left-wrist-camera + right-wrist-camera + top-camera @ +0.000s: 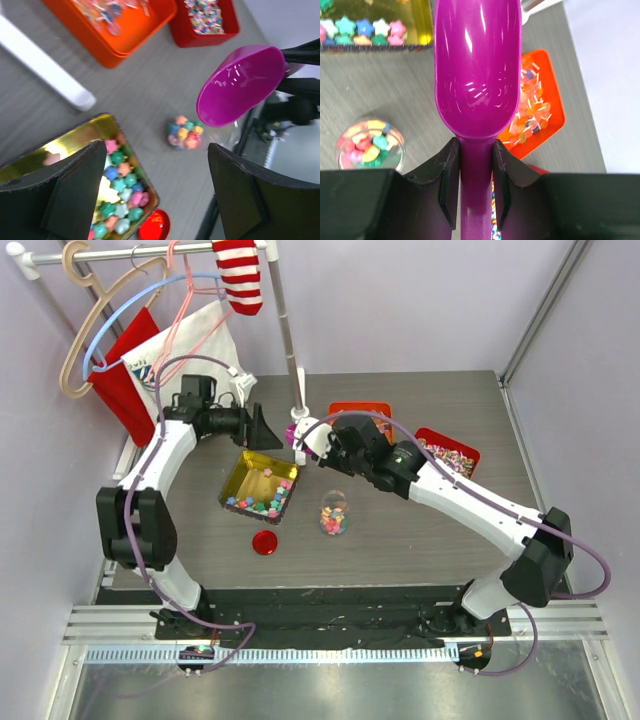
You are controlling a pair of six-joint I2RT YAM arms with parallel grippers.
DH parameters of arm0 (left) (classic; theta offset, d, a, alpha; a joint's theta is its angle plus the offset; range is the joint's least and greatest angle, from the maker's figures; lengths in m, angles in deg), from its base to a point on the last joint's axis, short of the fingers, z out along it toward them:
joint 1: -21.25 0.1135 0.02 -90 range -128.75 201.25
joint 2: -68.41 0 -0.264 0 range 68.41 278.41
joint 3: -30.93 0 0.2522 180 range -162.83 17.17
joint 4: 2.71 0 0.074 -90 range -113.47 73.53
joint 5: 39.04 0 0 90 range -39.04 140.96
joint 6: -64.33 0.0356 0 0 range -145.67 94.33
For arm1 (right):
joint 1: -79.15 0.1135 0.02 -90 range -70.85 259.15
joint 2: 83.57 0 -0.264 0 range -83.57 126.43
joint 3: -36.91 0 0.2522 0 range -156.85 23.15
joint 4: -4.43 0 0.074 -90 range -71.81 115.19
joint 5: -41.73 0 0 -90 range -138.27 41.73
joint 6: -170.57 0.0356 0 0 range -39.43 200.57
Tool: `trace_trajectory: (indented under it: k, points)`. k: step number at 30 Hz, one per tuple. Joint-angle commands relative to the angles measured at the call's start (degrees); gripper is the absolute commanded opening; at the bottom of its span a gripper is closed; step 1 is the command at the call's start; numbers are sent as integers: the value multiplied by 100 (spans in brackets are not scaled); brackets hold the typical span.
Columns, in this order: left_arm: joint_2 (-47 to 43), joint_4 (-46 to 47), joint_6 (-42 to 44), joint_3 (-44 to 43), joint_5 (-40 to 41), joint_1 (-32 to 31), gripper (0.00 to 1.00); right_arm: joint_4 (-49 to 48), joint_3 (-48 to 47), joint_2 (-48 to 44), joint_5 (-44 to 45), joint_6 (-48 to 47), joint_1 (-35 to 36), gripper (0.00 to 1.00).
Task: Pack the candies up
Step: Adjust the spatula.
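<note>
The candies are small star-shaped pastel sweets. Many lie in a gold tin [240,480] [30,160], piled along its near side [268,500] [120,195] [360,30]. More of them fill the bottom of a clear jar [334,513] [185,134] [367,145] standing without its lid. A red lid [265,542] [156,226] lies flat beside the tin. My right gripper [325,437] [475,170] is shut on the handle of a purple scoop [297,432] [240,85] [477,65], whose bowl is empty and hangs above the table. My left gripper [262,427] [165,200] is open and empty over the tin's far edge.
An orange tin [360,410] [125,45] [555,110] of shiny wrapped sweets and a red tin [468,452] [200,37] sit at the back right. A clothes rail's white foot [298,405] [45,70] stands behind the gold tin, with hangers [100,310] at the back left.
</note>
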Motion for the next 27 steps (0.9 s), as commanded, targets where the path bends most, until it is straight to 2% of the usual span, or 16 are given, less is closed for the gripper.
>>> trace_trajectory:
  k: [1, 6, 12, 23, 26, 27]
  points:
    - [284, -234, -534, -409, -1229, -164, 85, -708, 18, -242, 546, 166, 119, 1]
    - [469, -216, -676, -549, -1458, -252, 83, -874, 149, -189, 713, 104, 250, 1]
    - [399, 152, -1061, -453, -1634, -270, 75, -1068, 317, -197, 846, 43, 294, 1]
    - [583, 469, -1335, -479, -1564, -533, 65, -989, 343, -136, 740, -19, 540, 1]
    - [644, 504, -1396, -497, -1581, -559, 57, -1024, 378, -136, 767, -19, 593, 1]
    - [671, 496, -1414, -506, -1607, -559, 49, -1033, 378, -136, 775, -28, 593, 1]
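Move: The purple spatula's scoop is about 7 cm to the left hand's right, 1 cm back and a little above it, and the right hand grips the spatula just behind the scoop, which sits roughly 6 cm to that hand's left. From the left hand, the candy tray is some 19 cm below, 5 cm left and 10 cm back; the jar is 14 cm right, 16 cm back and 18 cm down; the rack foot is 6 cm right and 3 cm ahead, at table level. The left hand heads for the spatula's scoop, going about 5.5 cm right and some 2.5 cm back with a small dip and then a slight rise. Its fingers swing clockwise and tip up, roughly 20 degrees in all, and narrow partway until one fingertip is over the scoop; contact isn't clear. The right hand keeps its grip on the spatula and late on eases about 2 cm left to meet it. ##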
